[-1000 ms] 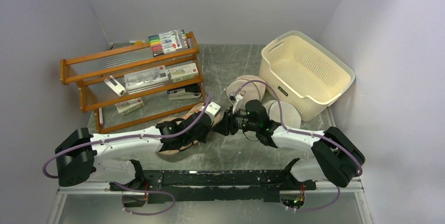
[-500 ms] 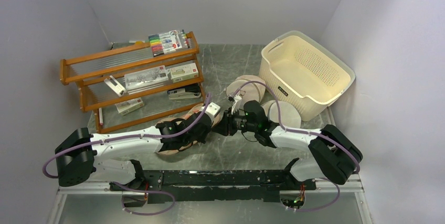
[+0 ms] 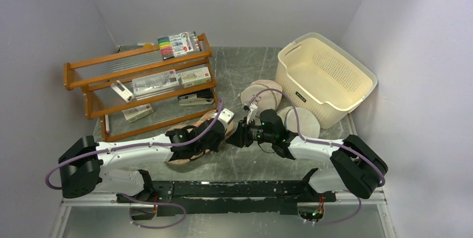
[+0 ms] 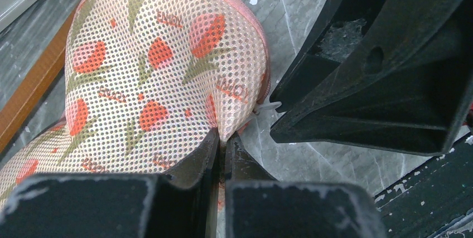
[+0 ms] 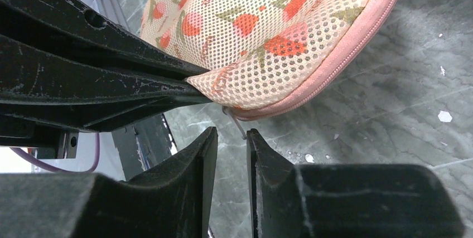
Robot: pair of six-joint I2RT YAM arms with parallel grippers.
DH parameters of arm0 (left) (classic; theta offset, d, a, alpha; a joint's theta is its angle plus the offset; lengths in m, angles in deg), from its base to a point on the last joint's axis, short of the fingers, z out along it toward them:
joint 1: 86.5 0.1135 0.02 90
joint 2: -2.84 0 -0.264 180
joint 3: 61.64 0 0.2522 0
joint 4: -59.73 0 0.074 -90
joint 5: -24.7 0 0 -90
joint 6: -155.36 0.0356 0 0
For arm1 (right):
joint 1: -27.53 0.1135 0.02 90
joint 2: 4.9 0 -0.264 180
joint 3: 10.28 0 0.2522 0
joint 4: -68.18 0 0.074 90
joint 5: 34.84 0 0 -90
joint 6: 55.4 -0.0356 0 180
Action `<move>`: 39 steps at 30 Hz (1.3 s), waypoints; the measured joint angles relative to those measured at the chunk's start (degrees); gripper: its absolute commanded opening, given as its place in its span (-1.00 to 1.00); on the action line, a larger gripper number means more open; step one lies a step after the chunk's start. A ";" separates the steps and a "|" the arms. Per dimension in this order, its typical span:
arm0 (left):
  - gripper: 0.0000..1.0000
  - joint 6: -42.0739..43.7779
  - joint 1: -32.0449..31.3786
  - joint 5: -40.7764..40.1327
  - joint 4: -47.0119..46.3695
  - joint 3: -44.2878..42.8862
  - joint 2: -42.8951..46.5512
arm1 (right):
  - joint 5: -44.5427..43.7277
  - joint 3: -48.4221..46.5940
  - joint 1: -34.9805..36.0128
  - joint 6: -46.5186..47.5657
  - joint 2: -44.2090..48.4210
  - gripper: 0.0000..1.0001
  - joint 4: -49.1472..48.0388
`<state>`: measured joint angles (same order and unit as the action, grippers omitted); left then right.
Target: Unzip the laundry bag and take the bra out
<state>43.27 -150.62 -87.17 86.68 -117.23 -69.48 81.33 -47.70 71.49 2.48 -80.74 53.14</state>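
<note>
The laundry bag, cream mesh with red-orange flowers and a pink zip edge, lies on the table under my left arm. My left gripper is shut on a pinch of the mesh at the bag's rounded end. My right gripper faces it from the right, its jaws a narrow gap apart. The thin pale zip pull hangs from the bag's edge just at the mouth of that gap, touching the right fingertip, not clamped. The bra is hidden.
A cream perforated basket stands at the back right. Two round pale dome bags lie beside it, just behind my right arm. A wooden rack with stationery fills the back left.
My right gripper has edged a little down and toward the front. The left arm holds still with the mesh pinched.
</note>
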 measured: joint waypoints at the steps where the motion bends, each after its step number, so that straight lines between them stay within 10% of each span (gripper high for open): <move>1: -0.86 -0.02 0.02 0.00 0.00 0.00 0.00 | -0.02 0.02 0.02 -0.07 0.00 -0.49 -0.02; 39: -0.86 0.02 0.17 0.31 -1.40 0.00 -0.46 | -9.70 -4.20 0.98 2.34 1.60 -1.00 12.17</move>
<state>43.30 -150.44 -86.86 85.28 -117.23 -69.94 71.63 -51.90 72.48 4.82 -79.14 65.31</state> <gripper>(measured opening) 0.119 0.010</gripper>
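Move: The laundry bag's zipper pull hangs right at the right hand's fingertips, about 1 cm to its left and 1 cm lower. The bag's middle is some 12 cm to the left, 2 cm farther out and 4 cm below. The near round bag stands about 15 cm ahead and 9 cm to the right, the far round bag 7 cm ahead and 23 cm right. From the left hand, already pinching the bag's corner, the pull is about 3 cm to the right and 1 cm ahead. The right fingers shut on the zipper pull, after easing barely a centimetre left and down to it, then draw the pull forward and to the right along the bag's edge, away from the left gripper, some 2 cm and slightly down, while the wrist turns a few degrees clockwise. The left hand stays put and keeps its pinch on the mesh corner as an anchor. ##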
